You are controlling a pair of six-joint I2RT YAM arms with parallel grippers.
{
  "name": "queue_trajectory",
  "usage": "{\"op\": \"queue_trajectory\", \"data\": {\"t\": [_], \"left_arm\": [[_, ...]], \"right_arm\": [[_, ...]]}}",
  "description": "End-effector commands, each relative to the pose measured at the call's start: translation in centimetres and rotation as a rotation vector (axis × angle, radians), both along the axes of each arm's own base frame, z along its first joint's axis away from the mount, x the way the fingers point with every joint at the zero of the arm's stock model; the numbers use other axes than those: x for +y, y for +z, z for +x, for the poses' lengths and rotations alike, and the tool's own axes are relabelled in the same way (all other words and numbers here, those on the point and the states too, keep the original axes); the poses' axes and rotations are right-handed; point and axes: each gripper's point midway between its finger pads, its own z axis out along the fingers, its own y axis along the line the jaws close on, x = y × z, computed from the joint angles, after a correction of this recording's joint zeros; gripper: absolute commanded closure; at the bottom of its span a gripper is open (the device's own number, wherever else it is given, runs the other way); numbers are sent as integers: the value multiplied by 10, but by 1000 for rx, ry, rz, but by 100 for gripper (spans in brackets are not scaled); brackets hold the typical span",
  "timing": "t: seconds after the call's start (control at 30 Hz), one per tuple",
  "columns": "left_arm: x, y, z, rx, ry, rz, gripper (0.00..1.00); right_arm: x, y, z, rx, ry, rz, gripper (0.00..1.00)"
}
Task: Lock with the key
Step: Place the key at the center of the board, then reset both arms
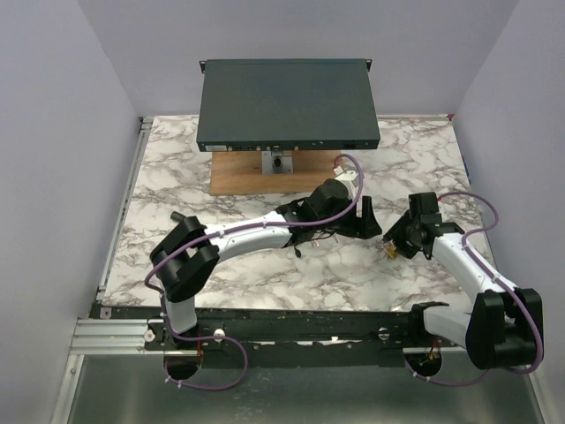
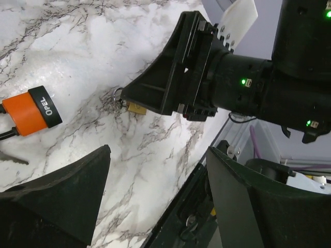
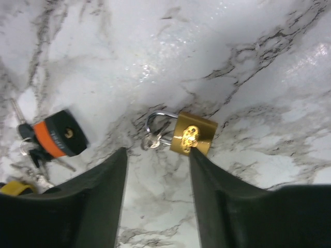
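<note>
The key (image 3: 58, 136) has an orange head with a black band and lies flat on the marble with dark keys bunched at its left; in the left wrist view the key (image 2: 30, 110) is at the left edge. A small brass padlock (image 3: 202, 129), shackle to the left, lies ahead of my right gripper (image 3: 158, 152). That gripper is open, nothing between its fingers, and its right fingertip (image 3: 199, 160) is above the padlock. My left gripper (image 2: 158, 155) hovers open and empty over bare marble, beside the right gripper (image 1: 393, 243).
A black rack unit (image 1: 287, 106) sits on a wooden board (image 1: 234, 174) at the back of the marble table (image 1: 221, 274). A bit of something yellow (image 3: 10, 187) shows beside the bunch of keys. Bare marble lies under my left fingers.
</note>
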Motion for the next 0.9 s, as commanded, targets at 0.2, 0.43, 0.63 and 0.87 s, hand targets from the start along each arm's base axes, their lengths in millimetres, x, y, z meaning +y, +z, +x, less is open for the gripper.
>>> {"op": "queue_trajectory", "data": {"t": [0.2, 0.43, 0.63, 0.87], "left_arm": [[66, 105, -20, -224, 46, -38, 12], [143, 163, -24, -314, 172, 13, 2], [220, 196, -17, -335, 344, 55, 2], [287, 202, -14, -329, 511, 193, 2]], "right_arm": [[23, 124, 31, -334, 150, 81, 15], [57, 226, 37, -588, 350, 140, 0], [78, 282, 43, -721, 451, 158, 0], [146, 307, 57, -770, 571, 111, 0]]}}
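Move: The brass padlock with its key lies just under the right hand, about 2 cm below, 1 cm ahead and 1 cm to the right. The orange padlock is some 7 cm ahead and 11 cm left of that hand, and the yellow padlock about 5 cm ahead and 26 cm left, both equally low. From the left hand the brass padlock is roughly level ahead, 8 cm right and 15 cm below. Right hand, opening wide, climbs about 30 cm away from the padlock; left swings 25 cm left, rising nearly as much. ##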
